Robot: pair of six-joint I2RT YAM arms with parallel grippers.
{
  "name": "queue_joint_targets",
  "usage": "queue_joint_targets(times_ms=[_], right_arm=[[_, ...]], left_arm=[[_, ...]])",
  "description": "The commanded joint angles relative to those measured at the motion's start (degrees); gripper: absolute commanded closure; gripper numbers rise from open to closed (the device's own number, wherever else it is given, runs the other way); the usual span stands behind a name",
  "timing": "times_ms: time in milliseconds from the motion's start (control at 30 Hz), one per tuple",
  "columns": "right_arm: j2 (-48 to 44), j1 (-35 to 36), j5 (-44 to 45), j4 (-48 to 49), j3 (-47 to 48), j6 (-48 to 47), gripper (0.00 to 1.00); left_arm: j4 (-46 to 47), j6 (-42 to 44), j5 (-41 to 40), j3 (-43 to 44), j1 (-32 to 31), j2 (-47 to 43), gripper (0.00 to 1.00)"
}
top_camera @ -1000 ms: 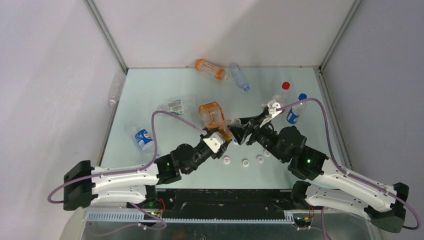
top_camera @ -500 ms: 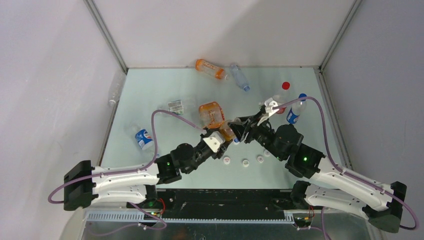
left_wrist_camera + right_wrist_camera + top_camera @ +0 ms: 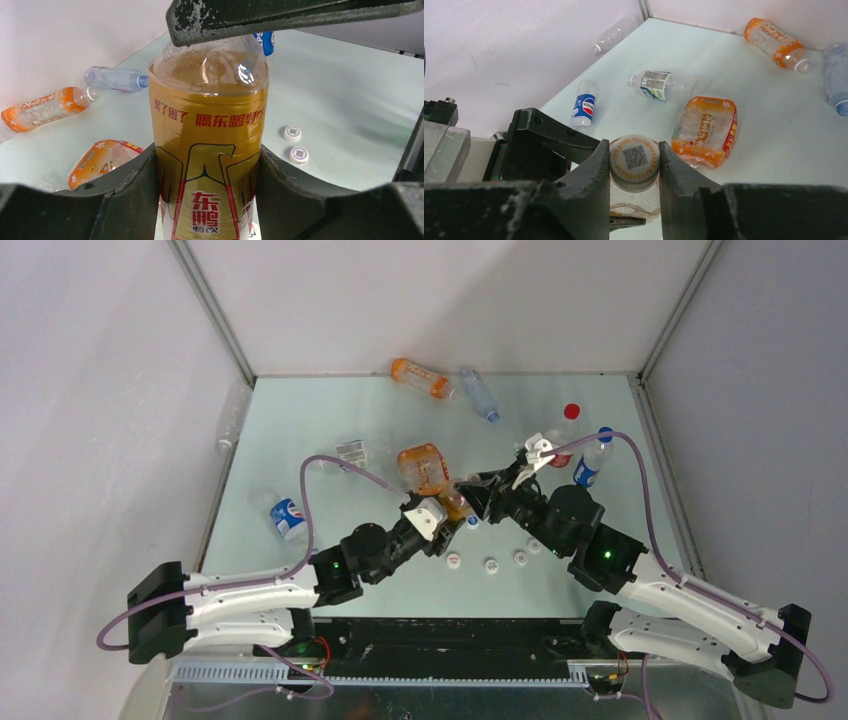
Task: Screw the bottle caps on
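Observation:
An amber tea bottle (image 3: 210,150) with a gold and red label stands upright between the two arms (image 3: 456,503). My left gripper (image 3: 207,156) is shut on its body, a finger pressed to each side of the label. A white cap (image 3: 634,161) printed with a QR code sits on the bottle's neck. My right gripper (image 3: 634,149) is shut on that cap, one finger on each side of its rim. From above, the left gripper (image 3: 447,514) and right gripper (image 3: 472,502) meet at the bottle. Four loose white caps (image 3: 491,566) lie on the table in front.
A squashed orange bottle (image 3: 423,467) lies just behind the held one. Further back lie an orange bottle (image 3: 420,377) and a clear one (image 3: 480,394). A Pepsi bottle (image 3: 288,518) lies left. Bottles with a red cap (image 3: 568,420) and a blue cap (image 3: 592,462) stand right.
The right gripper's jaws have closed onto the cap on the bottle's neck, and the right arm has edged slightly left. The left gripper keeps its hold on the bottle.

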Motion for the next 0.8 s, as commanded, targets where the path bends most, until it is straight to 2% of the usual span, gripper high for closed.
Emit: queue_joint_targets(times_ms=[0,133,200,367,500,600,767], right_arm=[[-1.4,-4.0,2.0,-2.6,-0.2,-6.7,1.00],[-2.4,-9.7,5.7,-3.0,-0.3,-12.6,1.00],[-2.5,-12.1,8.4,-1.8,-0.9,-15.2,1.00],[-1.2,-19.6,9.0,4.1,-4.2,-16.8,1.00],[1.6,-25.3,9.2,7.8,-6.7,-16.8,1.00],[3.2,-28.0,9.3,10.4,-8.7,-16.3,1.00],[6.0,-31.8,8.2,15.9,-12.4,-14.8,1.00]], left_arm=[[-0.5,-6.5,-1.5,2.8,2.1,-2.2,0.35],[-8.6,-10.7,-5.3,3.2,4.7,-6.6,0.09],[-15.6,-13.0,-5.7,5.0,6.3,-8.3,0.02],[-37.9,-18.6,-5.3,11.4,12.0,-12.0,0.00],[-51.0,-20.1,-1.3,14.7,19.6,-14.6,0.00],[-55.2,-19.5,1.0,14.6,25.5,-16.6,0.00],[-57.3,-17.6,1.1,12.4,29.6,-19.2,0.00]])
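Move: The right hand pinches the white cap of the upright yellow bottle. From it the standing red-capped bottle is about 21 cm ahead and 23 right, the blue-capped one 17 ahead and 30 right, both middles some 20 cm lower. From the left hand, still round that bottle's body, the lying Pepsi bottle is roughly 8 cm ahead and 40 left, the white-labelled bottle 24 ahead and 24 left, the big orange bottle 18 ahead and 6 left, all about 20 below. Open the left gripper wide to let go of the yellow bottle, then swing it about 18 cm left and a little forward towards the Pepsi bottle, turning counter-clockwise and tipping down. Keep the right pinch on the cap and carry the bottle some 20 cm right and forward towards the capped pair, turning about 35 degrees clockwise and sinking increasingly. ##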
